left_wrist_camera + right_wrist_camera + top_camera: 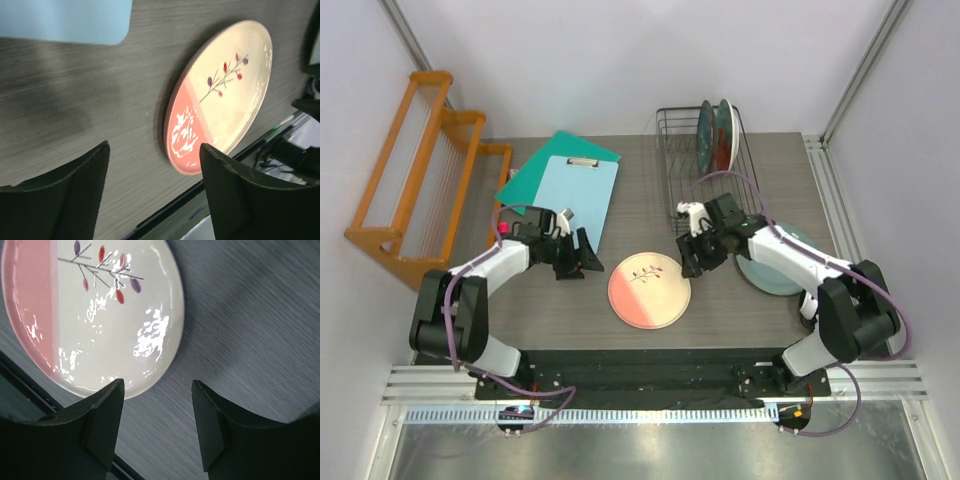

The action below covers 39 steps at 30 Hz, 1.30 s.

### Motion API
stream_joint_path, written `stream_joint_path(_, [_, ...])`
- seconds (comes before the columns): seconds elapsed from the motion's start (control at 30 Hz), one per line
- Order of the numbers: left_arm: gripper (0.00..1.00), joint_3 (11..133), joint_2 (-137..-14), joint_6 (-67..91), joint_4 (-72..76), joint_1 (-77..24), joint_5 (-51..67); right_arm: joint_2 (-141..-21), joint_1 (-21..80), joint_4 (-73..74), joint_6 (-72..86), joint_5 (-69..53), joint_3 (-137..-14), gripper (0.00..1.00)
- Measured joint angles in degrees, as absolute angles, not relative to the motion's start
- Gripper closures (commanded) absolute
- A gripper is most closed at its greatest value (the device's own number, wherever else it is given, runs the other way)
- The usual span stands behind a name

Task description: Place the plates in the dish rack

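Observation:
A pink-and-cream plate with a twig motif (649,290) (220,95) (100,315) lies flat on the dark table near the front. My left gripper (582,262) (154,147) hovers just left of it, open, with only bare table between its fingers. My right gripper (695,262) (157,385) stands at the plate's right rim, also open and empty. The dark wire dish rack (670,160) at the back holds a teal plate (705,125) and a red floral plate (724,135) upright. A pale grey-green plate (775,270) lies flat on the right, partly under my right arm.
A light blue clipboard (575,195) (65,20) on a green folder (545,160) lies behind my left gripper. An orange wooden tiered rack (420,170) stands at the far left. The table's front edge (165,210) runs just below the pink plate.

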<state>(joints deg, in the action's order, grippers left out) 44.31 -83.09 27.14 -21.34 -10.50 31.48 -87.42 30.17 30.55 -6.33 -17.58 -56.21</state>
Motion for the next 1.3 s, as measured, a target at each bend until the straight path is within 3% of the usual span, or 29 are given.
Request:
stream_joint_path(0.17, [0.43, 44.18, -89.3, 31.51, -13.41, -11.05, 34.41, -82.89, 23.53, 28.53, 0.86, -23.66, -52.38, 0.37])
stream_joint_path(0.47, [0.49, 40.97, -92.88, 35.2, -5.8, -15.73, 39.55, -87.33, 17.82, 25.15, 8.34, -31.29, -45.56, 0.37])
stream_joint_path(0.8, [0.64, 36.82, -92.29, 37.12, -4.82, -16.99, 40.73, -91.81, 16.88, 8.82, 21.19, -41.25, -39.79, 0.37])
stream_joint_path(0.93, [0.88, 37.19, -93.78, 36.8, -5.02, -17.56, 41.06, -94.89, 16.23, 3.22, 26.22, -46.06, -39.13, 0.37])
stream_joint_path(1.03, [1.0, 38.15, -95.64, 36.71, -6.5, -16.75, 41.95, -95.53, 15.33, 0.34, 28.67, -47.83, -38.0, 0.37])
stream_joint_path(1.3, [1.0, 37.5, -96.07, 36.42, -5.26, -17.47, 43.92, -97.54, 18.17, -12.53, 35.62, -51.46, -34.17, 0.42])
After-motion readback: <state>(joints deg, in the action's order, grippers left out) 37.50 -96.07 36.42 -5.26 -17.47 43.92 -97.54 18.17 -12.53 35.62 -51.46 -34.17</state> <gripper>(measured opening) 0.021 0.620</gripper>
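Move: The last flat plate, cream with a pink side, has its middle about 13 cm to the left hand's right, 3 cm back and 5 cm below; the clipboard's middle lies some 16 cm ahead of that hand, 3 cm left and 6 cm down. From the right hand the cream plate is roughly 10 cm left, 3 cm back and 5 cm below, the mint plate 18 cm right, 2 cm ahead and as low, and the dish rack's middle 25 cm ahead, 4 cm right and about level. The left hand edges forward, then swings right and back and sinks about 5 cm to the cream plate's pink left rim, its fingers closing from well open to shut so that their joined tips stop against that rim as a brace. The right hand sinks about 3 cm while moving right and back off the plate's edge, then comes back left nearly 6 cm while its wrist turns some 50 degrees to lay the fingers flatter, pointing left, and brings the still-open fingers around the right rim, one on either side, without closing. ##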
